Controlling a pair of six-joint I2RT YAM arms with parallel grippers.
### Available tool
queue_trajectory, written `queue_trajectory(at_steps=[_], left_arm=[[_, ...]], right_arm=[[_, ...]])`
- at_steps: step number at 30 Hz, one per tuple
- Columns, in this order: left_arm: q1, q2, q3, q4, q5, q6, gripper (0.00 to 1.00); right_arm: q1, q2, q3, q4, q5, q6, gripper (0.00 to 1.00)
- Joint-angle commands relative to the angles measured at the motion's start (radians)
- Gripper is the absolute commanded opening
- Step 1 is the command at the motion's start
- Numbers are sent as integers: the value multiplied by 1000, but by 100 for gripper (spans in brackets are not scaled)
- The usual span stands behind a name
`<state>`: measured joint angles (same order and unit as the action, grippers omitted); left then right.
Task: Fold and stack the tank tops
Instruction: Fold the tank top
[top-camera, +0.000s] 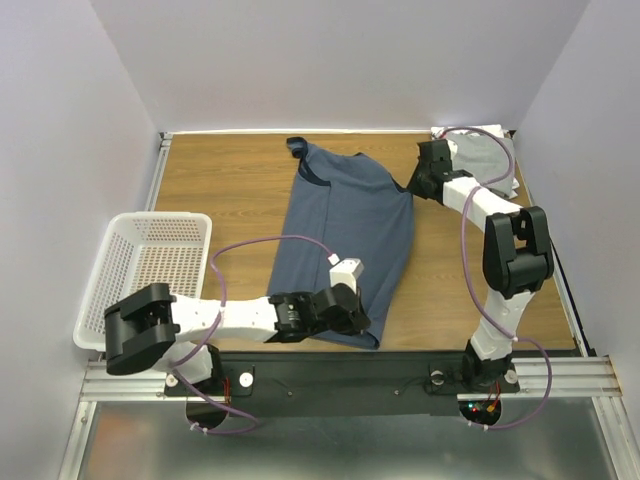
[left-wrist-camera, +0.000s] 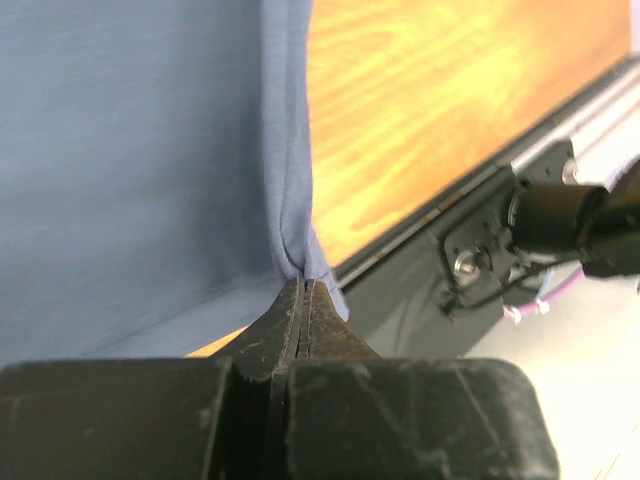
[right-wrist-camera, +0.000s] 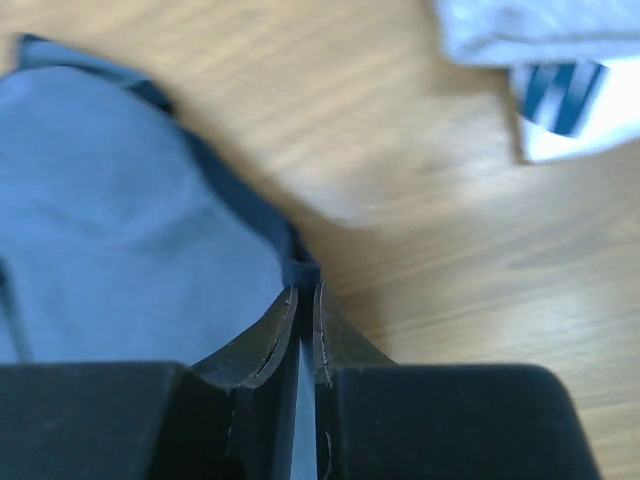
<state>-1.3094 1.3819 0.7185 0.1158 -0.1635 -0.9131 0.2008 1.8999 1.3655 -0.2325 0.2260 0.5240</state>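
Note:
A slate-blue tank top (top-camera: 345, 220) with navy trim lies mostly flat on the wooden table, neck toward the far side. My left gripper (top-camera: 360, 325) is at its near hem, shut on a bunched corner of the blue cloth (left-wrist-camera: 290, 200); in the left wrist view the left gripper (left-wrist-camera: 304, 282) has its jaws pressed together. My right gripper (top-camera: 410, 185) is at the top's far right edge. In the right wrist view, the right gripper (right-wrist-camera: 302, 290) is shut on the navy trim (right-wrist-camera: 300, 268) of the tank top (right-wrist-camera: 110, 220). More light grey and white tank tops (top-camera: 485, 155) lie piled at the back right.
A white mesh basket (top-camera: 150, 265) stands at the left edge of the table. The grey and white pile (right-wrist-camera: 540, 30) lies just beyond the right gripper. A black rail (left-wrist-camera: 420, 240) runs along the table's near edge. White walls close in three sides.

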Motion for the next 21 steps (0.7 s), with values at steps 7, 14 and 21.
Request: queue_trajectory(at_steps=[7, 14, 21], left_arm=[[71, -208, -166, -77, -102, -158, 0], [104, -285, -209, -244, -154, -271, 0], [119, -282, -226, -349, -186, -363, 0]], right_arm=[[123, 129, 259, -36, -25, 68, 0], [201, 263, 426, -41, -40, 100, 0], [250, 372, 561, -41, -53, 114, 0]])
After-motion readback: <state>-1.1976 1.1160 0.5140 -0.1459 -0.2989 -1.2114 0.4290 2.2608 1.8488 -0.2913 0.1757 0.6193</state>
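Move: Both hands already hold the tank top's right side, the right hand at the armhole, the left at the hem. From the right hand, the edge of the already folded left panel lies about 22 cm left, 2 cm back and 6 below; the neckline trim is some 27 cm left and 4 ahead, the grey stack 18 cm right and 7 ahead. From the left hand, that panel's hem end lies roughly 14 cm left, level ahead, 7 below. Leftward in step, both hands carry the pinched side of the tank top across towards the folded left panel. The right hand arcs some 16 cm left and a little forward, rising about 3 cm and then sinking back; the left hand goes about 10 cm left and slightly forward, sinks ever faster late on, and turns counter-clockwise. Both grippers stay shut on the cloth. ##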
